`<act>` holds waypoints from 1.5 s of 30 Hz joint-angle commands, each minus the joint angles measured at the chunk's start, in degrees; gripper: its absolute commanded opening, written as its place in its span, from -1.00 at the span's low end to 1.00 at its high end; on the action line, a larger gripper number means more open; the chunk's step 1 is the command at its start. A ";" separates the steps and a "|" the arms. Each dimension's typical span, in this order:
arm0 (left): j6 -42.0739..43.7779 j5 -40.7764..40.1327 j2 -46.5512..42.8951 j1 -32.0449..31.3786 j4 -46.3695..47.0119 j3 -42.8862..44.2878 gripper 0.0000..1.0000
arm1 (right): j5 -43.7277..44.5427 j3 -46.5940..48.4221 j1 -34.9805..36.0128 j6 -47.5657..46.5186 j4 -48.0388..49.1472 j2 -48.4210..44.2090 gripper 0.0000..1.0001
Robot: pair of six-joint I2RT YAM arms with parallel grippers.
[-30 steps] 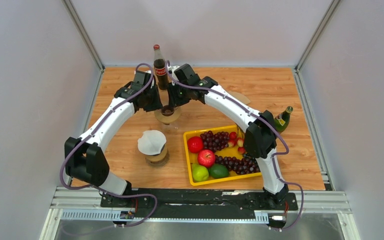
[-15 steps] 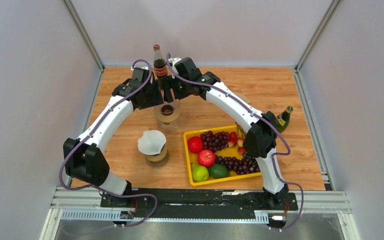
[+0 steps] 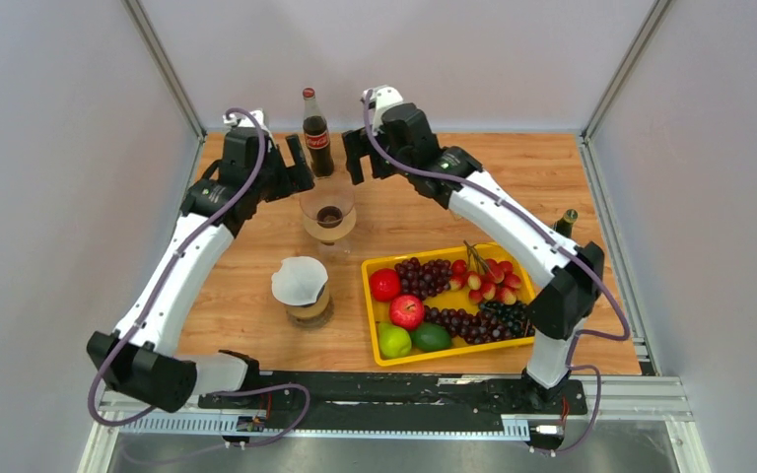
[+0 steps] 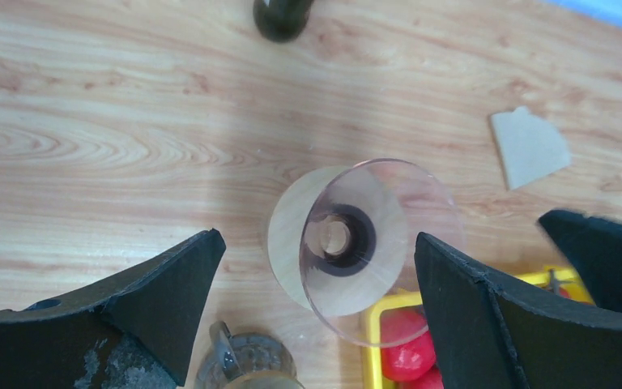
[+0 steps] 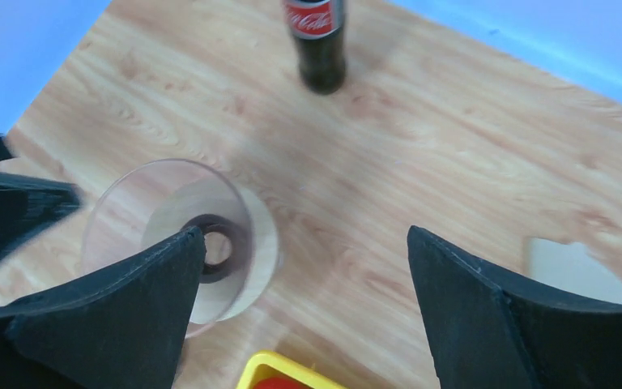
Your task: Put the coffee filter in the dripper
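The dripper (image 3: pixel 327 212) is a clear glass cone on a round wooden base, standing empty on the table. It also shows in the left wrist view (image 4: pixel 372 235) and the right wrist view (image 5: pixel 235 203). A white paper filter (image 3: pixel 299 280) rests on a glass mug nearer the front. A tan folded filter (image 4: pixel 528 146) lies flat to the dripper's right and also shows in the right wrist view (image 5: pixel 571 271). My left gripper (image 3: pixel 294 166) is open and empty, raised behind and left of the dripper. My right gripper (image 3: pixel 357 158) is open and empty, raised behind and right of it.
A cola bottle (image 3: pixel 313 133) stands at the back between the two grippers. A yellow tray (image 3: pixel 370 315) of apples, grapes and other fruit lies right of the mug. A green bottle (image 3: pixel 564 225) stands at the right. The glass mug (image 4: pixel 247 365) sits under my left gripper.
Both grippers have lifted up and back from the dripper, the left to the left and the right to the right. The dripper stands free where it was.
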 commanded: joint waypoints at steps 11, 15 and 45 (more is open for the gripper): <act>-2.24 -10.85 -20.33 0.12 6.48 -17.77 1.00 | -1.12 -20.49 -27.43 5.53 6.85 -7.28 1.00; -2.62 -12.52 -21.47 0.12 3.18 -19.06 1.00 | -0.14 -20.54 -32.31 3.36 6.84 -1.70 1.00; -2.37 -12.64 -22.08 0.11 0.59 -23.32 1.00 | -15.86 -16.52 -36.60 -8.75 6.29 18.94 0.41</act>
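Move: The white coffee filter lies flat on the table about 31 cm to the right of the right hand, 12 cm farther out and some 28 cm below it. The clear dripper stands on its carafe about 8 cm to this hand's left, 3 cm back and 13 cm lower; the fruit tray's middle is 23 cm to the right and 15 cm back. From the left hand the filter is about 44 cm right and 12 cm ahead. The right hand sweeps to the coffee filter, nearly 30 cm right, some 25 cm down and 10 cm forward, first rising a little, then easing low over the filter's right part. It tips some 25 degrees down, swings clockwise and partly back, and its wide-open fingers start to close late. The left hand rises briefly, then backs off from the dripper, about 8 cm back, 6 left and finally 5 lower. ##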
